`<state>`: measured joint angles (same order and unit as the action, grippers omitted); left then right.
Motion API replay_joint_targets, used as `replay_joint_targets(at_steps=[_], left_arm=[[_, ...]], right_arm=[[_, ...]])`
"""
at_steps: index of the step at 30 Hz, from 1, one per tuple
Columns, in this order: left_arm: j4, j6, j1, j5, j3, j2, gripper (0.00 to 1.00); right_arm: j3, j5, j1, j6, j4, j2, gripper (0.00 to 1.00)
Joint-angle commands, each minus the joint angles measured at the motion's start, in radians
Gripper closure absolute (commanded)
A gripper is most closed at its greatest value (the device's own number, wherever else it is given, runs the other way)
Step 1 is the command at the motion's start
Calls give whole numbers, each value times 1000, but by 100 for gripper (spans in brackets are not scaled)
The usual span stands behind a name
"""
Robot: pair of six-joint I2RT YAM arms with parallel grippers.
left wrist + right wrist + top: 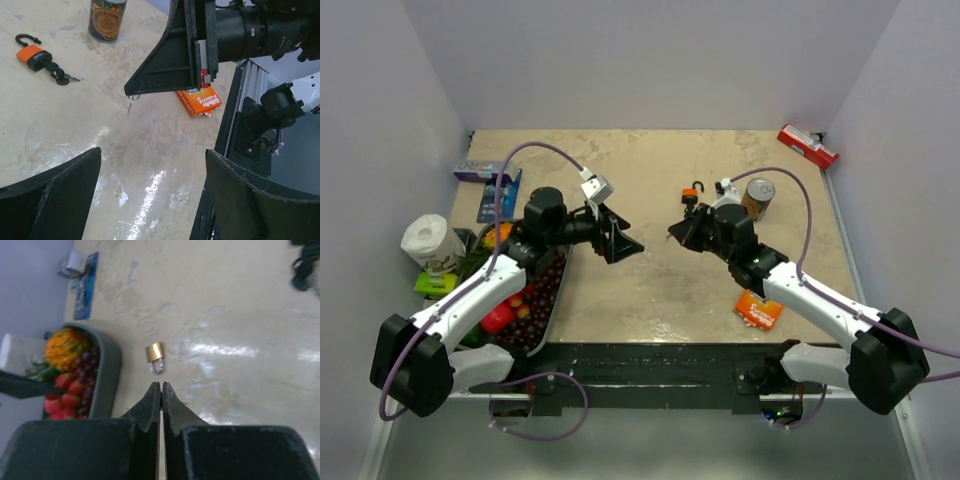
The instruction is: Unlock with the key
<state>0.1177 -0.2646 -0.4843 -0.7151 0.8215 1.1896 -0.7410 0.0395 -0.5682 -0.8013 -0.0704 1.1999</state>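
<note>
My right gripper [672,235] [161,385] hangs well above the middle of the table with its jaws pressed together. In the left wrist view, a thin metal sliver, the blade of the key [131,104], sticks out below the right gripper [131,94]. The key's head is hidden between the fingers. A small brass padlock [155,354] with a silver shackle lies flat just ahead of the right gripper, beside the fruit basket [111,370]. In the top view the left arm covers this padlock. My left gripper [623,248] [152,152] hovers wide open, facing the right one, with nothing in it.
An orange padlock [695,193] [32,55] with a black shackle and a black clump on its cord lies behind the right gripper. A tin can [758,197] stands nearby. An orange packet [760,308] lies near the front. The fruit basket [560,290] sits at the left.
</note>
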Motion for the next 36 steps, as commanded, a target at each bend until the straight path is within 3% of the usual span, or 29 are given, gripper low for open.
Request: replay_joint_targets(at_steps=[1,13,16,24,26,36], left_arm=[[88,53,-14,-30,-19,-50,11],[152,38,-39,-101,-42,-50,11],[165,33,-45,-121,-45,-50,16],[181,30,-56,-127,-51,-51,44],[181,28,-56,-129,-51,-47,54],[180,27,-60,-124,-51,-45,81]], right_arm=[[-63,-29,-100,-114,-72,-45,100],[-112,-36,-228,-219,-198,-86,100],[-116,-35,-239,-219,-192,-97,100],[-116,-32,-242,-219,-186,-117,100],[-115,-23,-242,-219,-184,-120,100],[-103,-9,-242,-216,-174,-132,100]])
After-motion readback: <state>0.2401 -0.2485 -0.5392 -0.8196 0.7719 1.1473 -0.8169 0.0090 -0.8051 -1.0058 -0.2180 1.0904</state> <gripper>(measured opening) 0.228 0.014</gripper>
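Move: Roughly 9 cm to the right of the left fingers, 4 cm ahead of them and 8 cm lower, is the key, already pinched in the right fingertips. Counted from the right hand, the open left gripper it is being brought to lies about 5 cm back, 10 cm left and 7 cm up. The orange padlock rests on the table some 20 cm ahead of the right hand and 5 cm to its right; the brass padlock about 5 cm ahead and 14 cm left, both 16 cm down. Lifting the held key about 12 cm, the right hand also carries it some 8 cm left and 6 cm back to the left gripper, rolling its left side up by some 20 degrees and swinging a little counter-clockwise, its fingers kept shut. The left hand eases back about 3 cm and up slightly, turning gently clockwise, then closes most of the way around the key's free end. ##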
